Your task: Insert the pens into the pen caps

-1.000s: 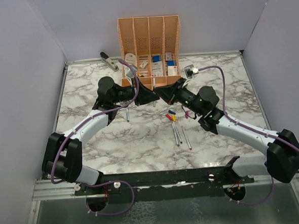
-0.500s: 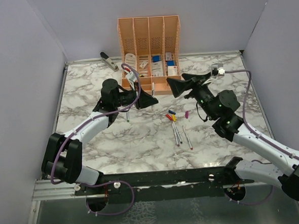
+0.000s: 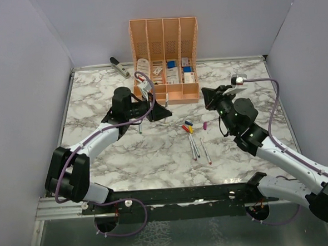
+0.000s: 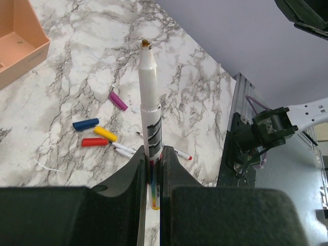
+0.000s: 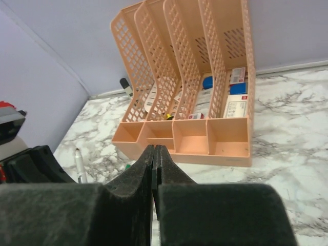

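My left gripper is shut on a whitish pen that points away from it, its brownish tip bare. On the marble beyond lie purple, blue, yellow and red pen caps, with loose pens beside them. From above, the caps and pens lie mid-table. Another pen lies by the left arm, near a green cap. My right gripper is shut on nothing, right of the caps and facing the organiser.
An orange desk organiser with small boxes in its slots stands at the back centre. A grey stapler-like tool lies at the back left. Grey walls close both sides. The black mounting rail runs along the near edge.
The right gripper has drawn back to the right, away from the left gripper that it met a second ago. It stood open half a second ago and is shut now. The left gripper keeps its pen.
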You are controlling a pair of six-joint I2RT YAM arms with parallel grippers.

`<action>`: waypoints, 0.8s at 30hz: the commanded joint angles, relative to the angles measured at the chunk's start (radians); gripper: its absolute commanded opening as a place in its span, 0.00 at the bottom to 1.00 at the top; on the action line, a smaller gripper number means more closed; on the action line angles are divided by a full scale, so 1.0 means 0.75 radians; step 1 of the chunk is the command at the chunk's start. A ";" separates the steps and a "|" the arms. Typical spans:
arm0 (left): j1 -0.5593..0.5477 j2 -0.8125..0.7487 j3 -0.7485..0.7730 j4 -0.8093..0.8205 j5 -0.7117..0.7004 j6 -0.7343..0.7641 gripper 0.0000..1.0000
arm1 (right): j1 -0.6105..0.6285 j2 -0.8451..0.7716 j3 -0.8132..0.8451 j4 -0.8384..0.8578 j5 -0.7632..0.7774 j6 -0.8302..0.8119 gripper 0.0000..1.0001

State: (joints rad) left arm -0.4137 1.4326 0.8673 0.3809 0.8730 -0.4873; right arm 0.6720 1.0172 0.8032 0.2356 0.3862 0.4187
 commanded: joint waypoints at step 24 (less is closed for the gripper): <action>0.001 -0.087 -0.009 -0.257 -0.135 0.172 0.00 | -0.023 0.519 0.074 -0.577 -0.228 0.130 0.44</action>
State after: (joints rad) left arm -0.4137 1.3926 0.8673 0.1921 0.7937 -0.3733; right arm 0.6590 1.3361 0.8288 -0.0853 0.2707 0.4664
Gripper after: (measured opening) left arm 0.098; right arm 0.434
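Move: The yellow cap lies on the table some 6 cm ahead of my empty right hand, about 4 cm to its left and roughly 29 cm below. The red cap is about 2 cm left of the yellow one and 1 cm farther out, the blue 4 cm beyond and 1 cm left, the purple 7 cm right and 1 cm farther out. From my left hand, holding the pen, the yellow cap is about 9 cm ahead, 10 cm right, 20 cm below. I bring my right hand down about 18 cm towards the yellow cap and its neighbours, slowly at first, then faster, ending about 2 cm farther left. On the way I tip its fingers down by some 30 degrees, roll its left side down, and part the shut fingers to a little under half open, touching nothing yet. My left hand keeps its grip on the upright, uncapped pen, sinks about 2 cm and settles. ##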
